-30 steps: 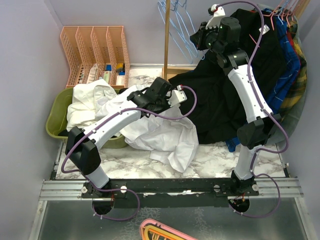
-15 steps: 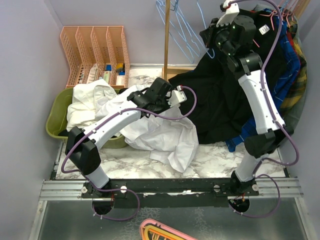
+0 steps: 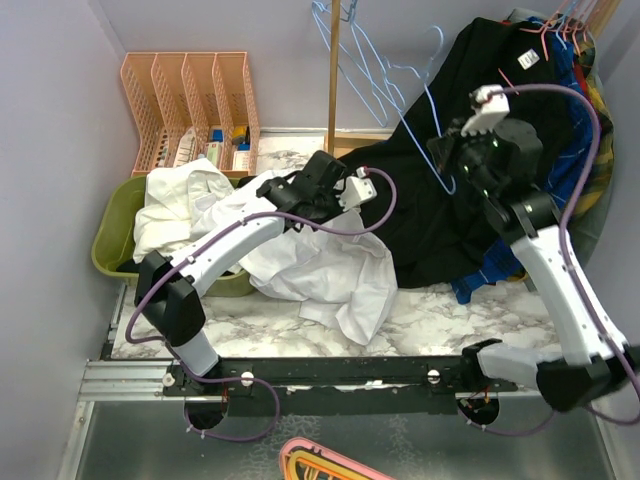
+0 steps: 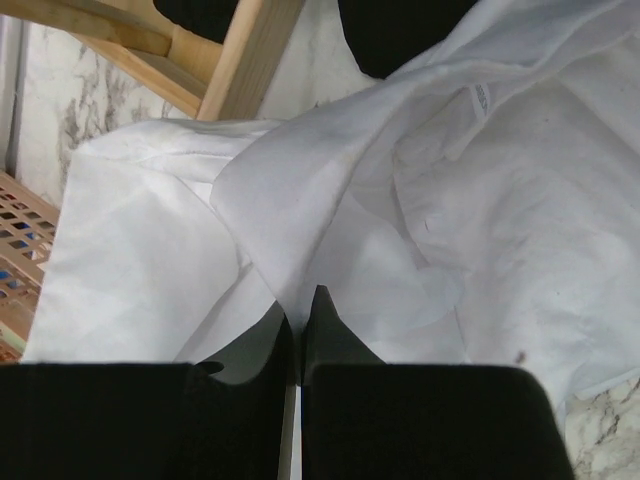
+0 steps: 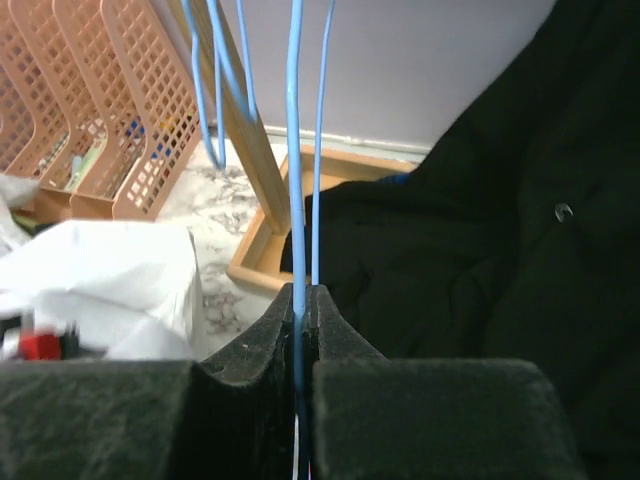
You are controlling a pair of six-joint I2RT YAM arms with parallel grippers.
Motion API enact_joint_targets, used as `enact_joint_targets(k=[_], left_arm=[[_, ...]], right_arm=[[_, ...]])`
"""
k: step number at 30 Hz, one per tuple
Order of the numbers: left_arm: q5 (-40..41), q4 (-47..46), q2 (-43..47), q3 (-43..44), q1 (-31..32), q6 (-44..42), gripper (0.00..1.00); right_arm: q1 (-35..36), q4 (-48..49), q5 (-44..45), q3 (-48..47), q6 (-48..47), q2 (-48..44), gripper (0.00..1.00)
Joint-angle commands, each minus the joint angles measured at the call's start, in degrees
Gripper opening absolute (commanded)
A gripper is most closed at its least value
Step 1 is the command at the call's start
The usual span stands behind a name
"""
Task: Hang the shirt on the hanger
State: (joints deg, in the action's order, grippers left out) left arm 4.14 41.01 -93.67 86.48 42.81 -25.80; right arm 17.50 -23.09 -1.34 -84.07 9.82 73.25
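Observation:
The white shirt (image 3: 330, 268) lies crumpled across the marble table and shows in the left wrist view (image 4: 450, 200) with its small neck label (image 4: 479, 97). My left gripper (image 3: 318, 190) is shut on a fold of it (image 4: 298, 318). My right gripper (image 3: 447, 158) is shut on the wire of the light-blue hanger (image 3: 432, 108) and holds it in the air in front of the black shirt (image 3: 440, 215). In the right wrist view the blue wire (image 5: 294, 150) runs straight up from between the closed jaws (image 5: 298, 300).
Several more blue hangers (image 3: 345, 30) hang by the wooden pole (image 3: 333, 80). A green basket (image 3: 112, 245) holds a second white garment (image 3: 180, 205). A pink organiser (image 3: 190, 110) stands at the back left. Plaid clothes (image 3: 590, 130) on pink hangers (image 3: 560, 25) hang at the right.
My right arm has come down and toward the near right, bringing the blue hanger away from the rack. My left gripper has stayed on the shirt.

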Motion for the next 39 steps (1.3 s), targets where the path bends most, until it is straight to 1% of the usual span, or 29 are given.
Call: enact_joint_targets(k=[1,3,6,12,16,19,24,28,31,35,37,39], left_arm=[[-0.49,2.69,-2.42,7.80,-0.19,-1.47,0.00],[0.93,4.82,-3.17,12.21,-0.20,-3.30,0.00],[2.56,6.48,-5.94,16.81,-0.18,-5.34,0.00],[3.61,8.49,-7.49,21.24,0.26,-4.61,0.00],[6.58,8.89,-8.42,21.76,1.29,-5.33,0.00],[9.30,9.01,-9.25,21.91,2.17,-5.85,0.00],[11.43,8.71,-10.07,21.69,2.86,-5.93,0.00],[13.26,8.07,-10.13,21.06,3.16,-6.42,0.00],[13.20,8.19,-10.04,21.74,3.24,-6.34,0.00],[13.23,8.78,-9.05,21.75,3.93,-6.26,0.00],[14.03,8.37,-8.15,20.37,4.33,-6.60,0.00],[14.39,8.29,-7.24,19.14,4.59,-6.64,0.00]], right_arm=[[-0.32,-4.68,1.25,9.80,2.37,-14.34,0.01],[-0.27,-8.84,0.05,14.26,3.83,-21.79,0.01],[-0.27,-17.05,-4.23,18.12,7.27,-30.20,0.01],[-0.27,-29.72,-14.87,27.33,17.60,-47.69,0.01],[-0.27,-34.13,-20.67,29.13,22.42,-55.92,0.01],[-0.33,-36.11,-26.24,28.32,22.98,-57.45,0.01],[-0.28,-35.14,-30.37,29.72,23.79,-59.91,0.01],[-0.29,-35.12,-31.66,29.62,22.84,-59.03,0.01],[-0.30,-34.46,-30.55,30.49,22.94,-58.68,0.01],[-0.37,-33.05,-25.45,34.99,23.23,-58.86,0.01],[-0.33,-29.87,-23.59,38.43,24.07,-58.64,0.01],[-0.30,-24.90,-23.77,41.86,25.96,-58.14,0.01]])
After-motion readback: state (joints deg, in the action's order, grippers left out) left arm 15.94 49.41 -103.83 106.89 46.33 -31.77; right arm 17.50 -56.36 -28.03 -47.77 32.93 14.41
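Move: The right hand, already pinching a blue hanger, has the shirt edge in the left fingers about 18 cm to its left, 5 back and 18 below. From the left hand, which keeps that edge between its fingertips, the shirt's body lies some 9 cm back, 2 left and 15 below, with the rack base 11 ahead, 5 right and 18 below. The black shirt is 5 cm ahead of the right hand, 8 right and 25 below. Right hand draws its hanger about 30 cm back, 13 down; left raises its pinched shirt edge 5 cm. ##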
